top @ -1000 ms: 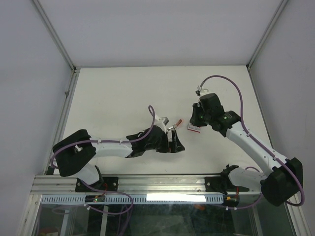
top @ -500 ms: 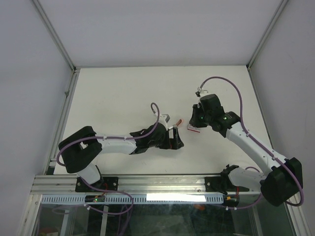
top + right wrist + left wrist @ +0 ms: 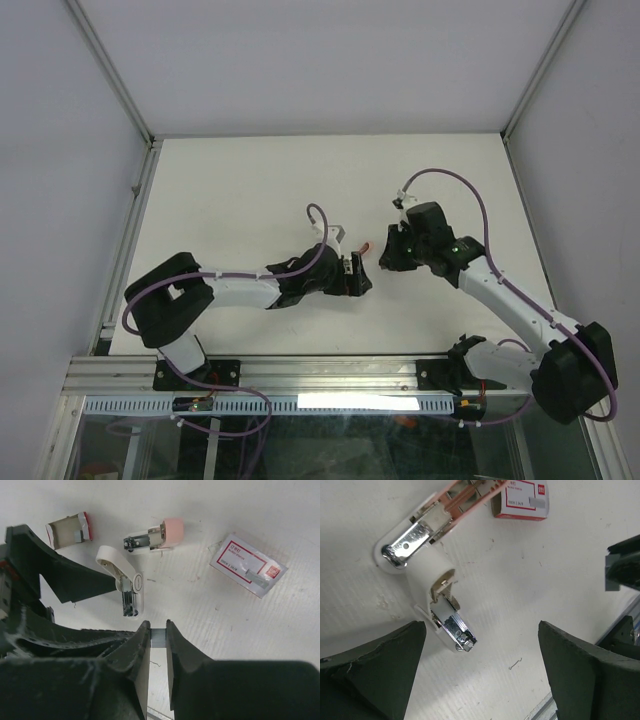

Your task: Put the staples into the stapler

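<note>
The stapler (image 3: 427, 577) lies hinged open on the table, its white body bent and its chrome magazine (image 3: 454, 629) pointing toward me. My left gripper (image 3: 480, 630) hangs open just over it, one finger on each side of the magazine end, touching nothing. In the right wrist view the stapler (image 3: 125, 582) lies ahead of my right gripper (image 3: 158, 630), which is shut on the staples (image 3: 158, 637), a small grey strip held above the table. From above, the left gripper (image 3: 352, 277) and right gripper (image 3: 385, 260) sit close together at mid-table.
A red-and-white staple box (image 3: 247, 565) lies to the right of the stapler. An opened cardboard sleeve (image 3: 67, 530) lies at the far left. One loose bent staple (image 3: 515, 664) lies on the table near the left gripper. The table's front rail (image 3: 320, 375) runs behind both arms.
My left arm has reached forward, bringing its open gripper over the stapler. My right gripper has shifted slightly down and left toward the stapler, still shut on the staples.
</note>
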Available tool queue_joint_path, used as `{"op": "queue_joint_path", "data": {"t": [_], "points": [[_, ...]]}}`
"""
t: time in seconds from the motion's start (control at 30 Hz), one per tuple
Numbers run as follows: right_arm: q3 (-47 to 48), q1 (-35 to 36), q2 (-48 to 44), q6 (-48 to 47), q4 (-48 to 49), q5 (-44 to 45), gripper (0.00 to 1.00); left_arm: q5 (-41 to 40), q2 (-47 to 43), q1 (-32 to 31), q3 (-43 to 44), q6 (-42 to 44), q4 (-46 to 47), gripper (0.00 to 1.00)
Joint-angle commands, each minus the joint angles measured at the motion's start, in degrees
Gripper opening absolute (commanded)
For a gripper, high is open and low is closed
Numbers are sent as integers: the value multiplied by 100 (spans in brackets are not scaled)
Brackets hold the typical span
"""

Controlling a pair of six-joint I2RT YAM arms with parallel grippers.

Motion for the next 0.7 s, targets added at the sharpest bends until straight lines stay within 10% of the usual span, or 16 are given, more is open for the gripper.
{"op": "queue_joint_path", "data": {"t": [0.0, 0.23, 0.67], "points": [[-246, 189, -253, 157, 518, -252, 18, -252, -561, 261, -166, 170, 486, 99], [-201, 1232, 83, 598, 632, 681, 18, 547, -2103, 1076, -593, 402, -155, 99], [163, 2250, 1154, 1206, 860, 1852, 17, 2159, -3099, 3954, 1540, 2538, -3582, 99]]}}
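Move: The open white stapler that the right hand's staple strip is meant for lies about 8 cm to its left, some 2 cm ahead and roughly 9 cm below. The pink stapler stands about 6 cm ahead of the right hand and 5 cm left; the staple box is some 5 cm ahead and 2 cm right, both at table level. From the wide-open left gripper the white stapler is about 4 cm ahead, 1 cm left, 2 cm below. Clear the left gripper off the white stapler, still wide open: lift it some 19 cm while swinging it left about 17 cm and forward 10. Meanwhile keep the staple strip pinched in the right fingers and bring it to the stapler's near, open magazine end: draw back slightly at first, then go left about 6 cm and down 5, ending short of it. ##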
